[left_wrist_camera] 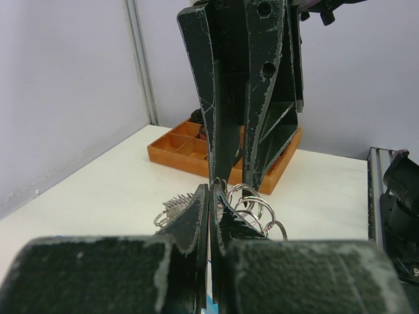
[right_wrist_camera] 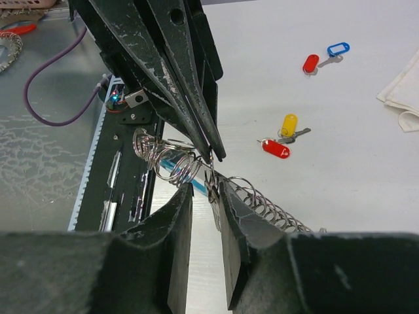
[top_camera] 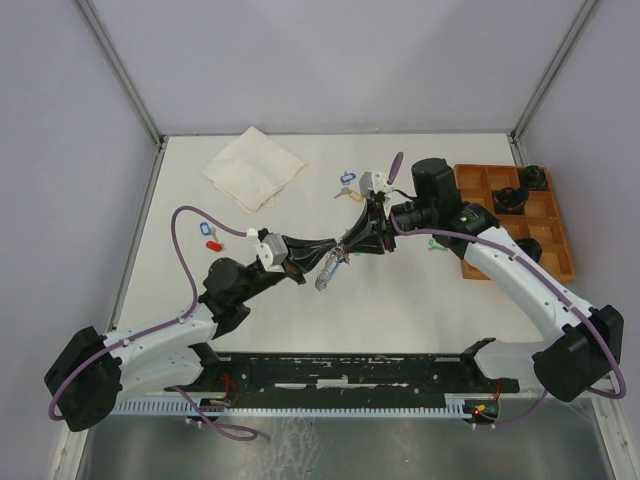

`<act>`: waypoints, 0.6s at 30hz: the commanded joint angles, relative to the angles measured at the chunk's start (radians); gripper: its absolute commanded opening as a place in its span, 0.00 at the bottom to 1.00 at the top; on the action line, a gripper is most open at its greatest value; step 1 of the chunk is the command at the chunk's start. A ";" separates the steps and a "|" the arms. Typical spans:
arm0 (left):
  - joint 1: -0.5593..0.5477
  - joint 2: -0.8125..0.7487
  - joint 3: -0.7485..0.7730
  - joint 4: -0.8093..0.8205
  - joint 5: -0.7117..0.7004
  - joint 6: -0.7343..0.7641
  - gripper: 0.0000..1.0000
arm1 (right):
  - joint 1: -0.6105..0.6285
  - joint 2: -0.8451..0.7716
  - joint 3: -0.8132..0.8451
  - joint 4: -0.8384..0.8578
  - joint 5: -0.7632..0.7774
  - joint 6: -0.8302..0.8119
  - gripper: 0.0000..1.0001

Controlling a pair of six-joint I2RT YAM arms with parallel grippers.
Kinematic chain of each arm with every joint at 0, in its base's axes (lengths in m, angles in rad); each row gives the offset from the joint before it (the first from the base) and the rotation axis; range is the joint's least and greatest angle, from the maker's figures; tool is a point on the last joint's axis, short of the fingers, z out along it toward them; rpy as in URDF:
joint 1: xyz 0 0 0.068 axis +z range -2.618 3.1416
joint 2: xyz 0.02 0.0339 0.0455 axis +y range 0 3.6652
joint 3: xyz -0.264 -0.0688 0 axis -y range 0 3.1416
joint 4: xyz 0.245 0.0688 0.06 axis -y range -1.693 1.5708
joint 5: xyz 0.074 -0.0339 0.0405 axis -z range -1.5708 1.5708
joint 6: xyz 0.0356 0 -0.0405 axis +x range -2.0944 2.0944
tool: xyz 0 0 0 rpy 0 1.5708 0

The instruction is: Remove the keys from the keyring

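The keyring [top_camera: 329,272], silvery coils on a light-blue band, hangs above the table's middle. My left gripper [top_camera: 338,248] is shut on it; the left wrist view shows the jaws [left_wrist_camera: 211,190] pressed together with the blue band between them and rings [left_wrist_camera: 252,204] beside the tips. My right gripper [top_camera: 366,238] meets it from the right. Its jaws [right_wrist_camera: 204,190] stand apart around a small ring [right_wrist_camera: 213,190] that hangs from the keyring [right_wrist_camera: 171,162]. Loose tagged keys lie on the table: red [right_wrist_camera: 275,149], yellow [right_wrist_camera: 289,124], another red [right_wrist_camera: 310,63] and blue [right_wrist_camera: 338,49].
An orange compartment tray [top_camera: 515,215] with dark parts stands at the right. A folded white cloth [top_camera: 253,167] lies at the back left. A green-tagged key [top_camera: 432,243] lies near the tray. The black rail [top_camera: 340,375] runs along the near edge.
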 commanded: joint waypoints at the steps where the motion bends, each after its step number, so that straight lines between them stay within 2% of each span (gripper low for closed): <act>1: -0.002 -0.021 0.021 0.089 0.001 -0.031 0.03 | 0.012 -0.009 -0.011 0.102 -0.021 0.076 0.29; 8: -0.003 -0.016 0.021 0.095 0.000 -0.037 0.03 | 0.026 -0.001 -0.034 0.154 -0.012 0.113 0.17; 13: -0.003 -0.016 0.020 0.094 -0.002 -0.037 0.03 | 0.027 -0.004 -0.034 0.155 -0.016 0.106 0.02; 18: -0.003 -0.024 0.015 0.086 0.003 -0.038 0.03 | 0.027 -0.007 -0.017 0.091 -0.009 0.051 0.01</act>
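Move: The short wire of the keyring that the right hand goes for stands at its open fingertips, about 1 cm to the left, level in height and neither ahead nor back. The left fingertips, already gripping the keyring, are some 2 cm to the right hand's left, also level with it; from the left hand the wire is about 1 cm to the right. On the table roughly 25 cm below the right hand, the red and yellow tags lie about 15 cm left and 4 cm ahead. Leftward by just under 1 cm, the right hand eases in towards the left fingertips with hardly any turn of the wrist, and meanwhile its fingers shut from about a third open to closed, pinching the short wire right beside the left fingertips. The left hand stays put, tips together, and keeps its hold on the keyring. ##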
